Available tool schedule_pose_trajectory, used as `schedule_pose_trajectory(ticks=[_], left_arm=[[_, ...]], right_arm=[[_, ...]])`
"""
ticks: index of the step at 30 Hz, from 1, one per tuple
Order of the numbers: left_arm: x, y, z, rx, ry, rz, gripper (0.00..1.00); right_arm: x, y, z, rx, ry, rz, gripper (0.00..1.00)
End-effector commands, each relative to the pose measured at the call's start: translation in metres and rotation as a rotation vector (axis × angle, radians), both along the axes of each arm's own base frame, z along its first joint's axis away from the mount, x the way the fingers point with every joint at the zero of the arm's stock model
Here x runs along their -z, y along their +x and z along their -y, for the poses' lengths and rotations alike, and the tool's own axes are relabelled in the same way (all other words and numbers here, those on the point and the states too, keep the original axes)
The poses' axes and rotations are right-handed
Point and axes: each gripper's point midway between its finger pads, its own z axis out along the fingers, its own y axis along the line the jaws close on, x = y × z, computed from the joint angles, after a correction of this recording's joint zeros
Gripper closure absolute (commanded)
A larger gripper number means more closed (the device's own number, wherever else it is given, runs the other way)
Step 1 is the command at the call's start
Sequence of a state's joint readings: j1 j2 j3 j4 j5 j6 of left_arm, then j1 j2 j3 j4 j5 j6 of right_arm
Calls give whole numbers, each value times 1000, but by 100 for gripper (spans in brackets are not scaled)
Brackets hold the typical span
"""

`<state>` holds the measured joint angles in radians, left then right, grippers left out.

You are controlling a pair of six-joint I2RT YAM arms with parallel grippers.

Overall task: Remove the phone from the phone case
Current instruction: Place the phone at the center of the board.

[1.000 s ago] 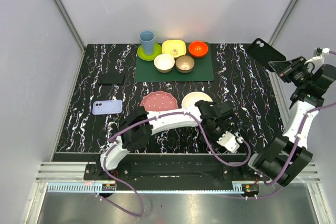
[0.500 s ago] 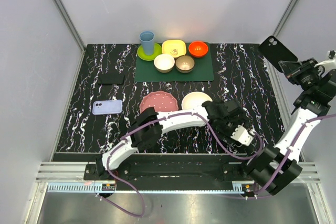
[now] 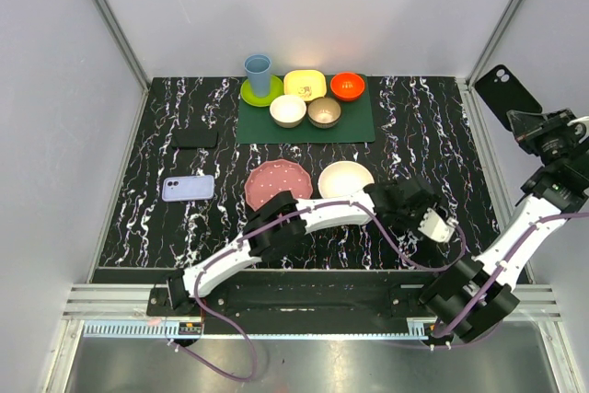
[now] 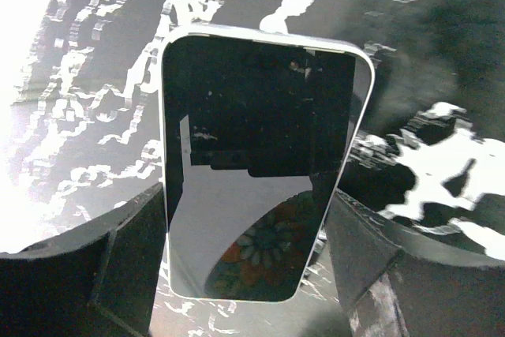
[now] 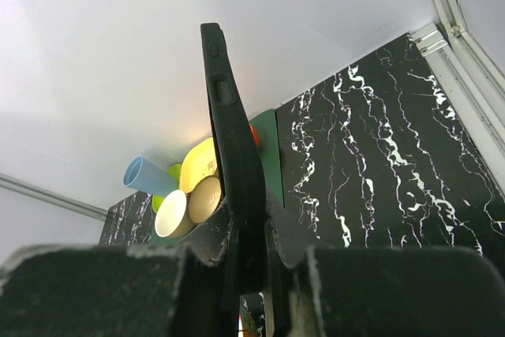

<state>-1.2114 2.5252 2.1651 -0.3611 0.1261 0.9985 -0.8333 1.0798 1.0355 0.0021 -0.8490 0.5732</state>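
Note:
A phone (image 4: 260,163) with a glossy black screen and a pale rim fills the left wrist view. My left gripper (image 4: 246,266) holds its long sides just above the marbled table. From above, that gripper (image 3: 425,216) sits right of centre near the front and hides the phone. The phone case (image 3: 506,91), a thin black shell with camera holes, is up in the air by the right wall. My right gripper (image 3: 526,121) is shut on its lower end. The right wrist view shows the phone case (image 5: 229,132) edge-on and slightly bent, rising from that gripper (image 5: 251,234).
A green mat (image 3: 359,121) at the back carries a blue cup (image 3: 258,71), a yellow dish (image 3: 305,83), an orange bowl (image 3: 347,86) and two small bowls. A pink plate (image 3: 276,181) and cream bowl (image 3: 345,175) sit mid-table. A black slab (image 3: 196,138) and lavender phone-shaped slab (image 3: 188,188) lie left.
The right arm has swung the black case further right, toward the side wall. The left gripper has travelled right and a little farther from the front edge.

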Motion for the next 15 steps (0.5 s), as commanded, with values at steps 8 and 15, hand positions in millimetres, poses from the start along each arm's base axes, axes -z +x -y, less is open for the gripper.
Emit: schedule_pose_trajectory(ticks=[8, 15], left_arm=[[-39, 94, 14, -212, -162, 295, 86], [-45, 116, 7, -274, -195, 325, 44]], right_arm=[[-13, -10, -7, -9, -11, 43, 100], [-16, -12, -11, -21, -23, 51, 100]])
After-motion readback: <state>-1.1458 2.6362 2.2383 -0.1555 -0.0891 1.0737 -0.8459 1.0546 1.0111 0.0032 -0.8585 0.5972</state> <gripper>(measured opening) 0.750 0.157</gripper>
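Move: The phone is already in the left fingers, low over the right part of the marble board. The board's middle lies some 36 cm to this hand's left, 12 cm ahead and 8 cm below. The white plate is about 26 cm left and 6 ahead, the pink plate 46 left and 5 ahead, and the green mat's middle 38 left and 31 ahead. From the raised right hand the board's middle is roughly 50 cm left, 7 ahead and 38 below. The phone, still pinched by its long edges, is carried forward about 9 cm by the left hand, nearly level, over the open marble to the right of the white plate. The hand first strays a centimetre to the right, then eases back left as it slows, while the wrist rolls and swings counter-clockwise, nearly 20 degrees in all; the fingers keep their hold. ##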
